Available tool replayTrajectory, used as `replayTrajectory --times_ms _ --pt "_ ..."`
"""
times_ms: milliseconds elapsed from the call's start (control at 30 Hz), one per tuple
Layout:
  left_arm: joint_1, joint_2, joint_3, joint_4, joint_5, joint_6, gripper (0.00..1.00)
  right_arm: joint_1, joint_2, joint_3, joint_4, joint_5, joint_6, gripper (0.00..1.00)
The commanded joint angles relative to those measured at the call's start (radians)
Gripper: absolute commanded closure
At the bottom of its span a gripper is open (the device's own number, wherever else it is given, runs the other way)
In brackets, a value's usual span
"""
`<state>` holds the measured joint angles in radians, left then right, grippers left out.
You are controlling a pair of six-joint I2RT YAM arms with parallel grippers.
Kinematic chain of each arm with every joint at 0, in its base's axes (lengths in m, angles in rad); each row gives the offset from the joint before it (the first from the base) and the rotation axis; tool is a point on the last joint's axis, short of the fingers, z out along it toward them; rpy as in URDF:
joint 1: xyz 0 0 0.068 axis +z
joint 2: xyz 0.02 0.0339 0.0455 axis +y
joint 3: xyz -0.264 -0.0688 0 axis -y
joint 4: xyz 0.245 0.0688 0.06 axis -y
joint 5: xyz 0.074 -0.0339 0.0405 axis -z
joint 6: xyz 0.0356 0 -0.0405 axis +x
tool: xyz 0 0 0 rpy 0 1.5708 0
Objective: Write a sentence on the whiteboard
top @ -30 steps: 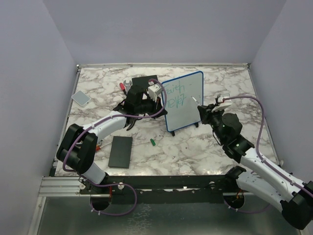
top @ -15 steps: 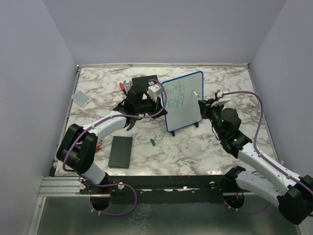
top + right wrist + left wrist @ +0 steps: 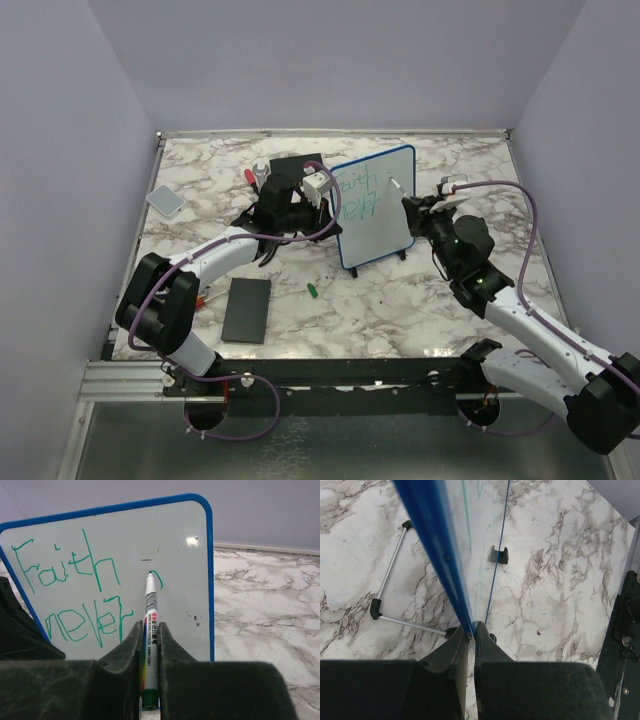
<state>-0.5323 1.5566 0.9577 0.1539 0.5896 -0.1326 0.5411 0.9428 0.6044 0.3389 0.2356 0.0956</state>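
Note:
The whiteboard point(image 3: 378, 205) stands upright mid-table, white with a blue frame point(image 3: 209, 570). Its sentence point(image 3: 70, 592) in green reads "Faith" over "never", with a short new green stroke to the right of "Faith". My right gripper point(image 3: 150, 627) is shut on a white marker point(image 3: 149, 625), whose tip touches the board at that stroke. My left gripper point(image 3: 471, 630) is shut on the board's left blue edge point(image 3: 435, 535), seen edge-on in the left wrist view. The left gripper point(image 3: 316, 185) sits at the middle of the board's left edge in the top view, the right gripper point(image 3: 413, 210) at its right side.
A green marker cap point(image 3: 313, 290) lies in front of the board. A black slab point(image 3: 246, 310) lies near the front left, a grey pad point(image 3: 165, 200) at far left, and a black box with tools point(image 3: 285, 170) behind the left arm. The board's wire stand point(image 3: 390, 580) rests on the marble.
My right arm has moved up and forward with the marker, its tip travelling from lower on the board's right part up to the top line. The left arm and the board have stayed still.

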Motion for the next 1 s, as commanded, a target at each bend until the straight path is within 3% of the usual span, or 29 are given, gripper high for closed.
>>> replayTrajectory --times_ms 0,500,967 --pt "-0.005 0.013 -0.002 -0.082 -0.041 0.039 1.0 -0.004 0.003 0.007 -0.036 -0.046 0.001 0.99" --pt "-0.005 0.016 -0.002 -0.082 -0.037 0.036 1.0 -0.005 -0.041 -0.134 -0.19 -0.029 0.219 0.99" --pt "-0.005 0.017 -0.002 -0.082 -0.038 0.034 1.0 -0.004 -0.137 -0.153 -0.158 -0.144 0.212 0.99"
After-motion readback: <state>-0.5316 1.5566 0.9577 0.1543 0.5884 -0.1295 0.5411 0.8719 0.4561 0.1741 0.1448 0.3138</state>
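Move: Straight below the start of the fresh stroke and right of "never", the bare patch of whiteboard that the held marker is taken to lies some 10 cm below the right hand, about 2 cm ahead and 2 cm left. "Faith" sits roughly 11 cm left of this hand, 3 cm ahead and about level; "never" is 9 cm left, 2 cm ahead, 5 cm lower. From the left hand, that patch is some 13 cm right, 3 cm ahead, 1 cm higher. Drawing a long stem, the right hand takes the marker, its tip already on the board, about 9 cm down and 4 cm back along the leaning whiteboard, tipping the wrist some 15 degrees downward. It slows at the bottom, edges slightly left and backs the tip off the surface, while the grip stays shut. The left fingers keep their pinch on the board's left edge. ##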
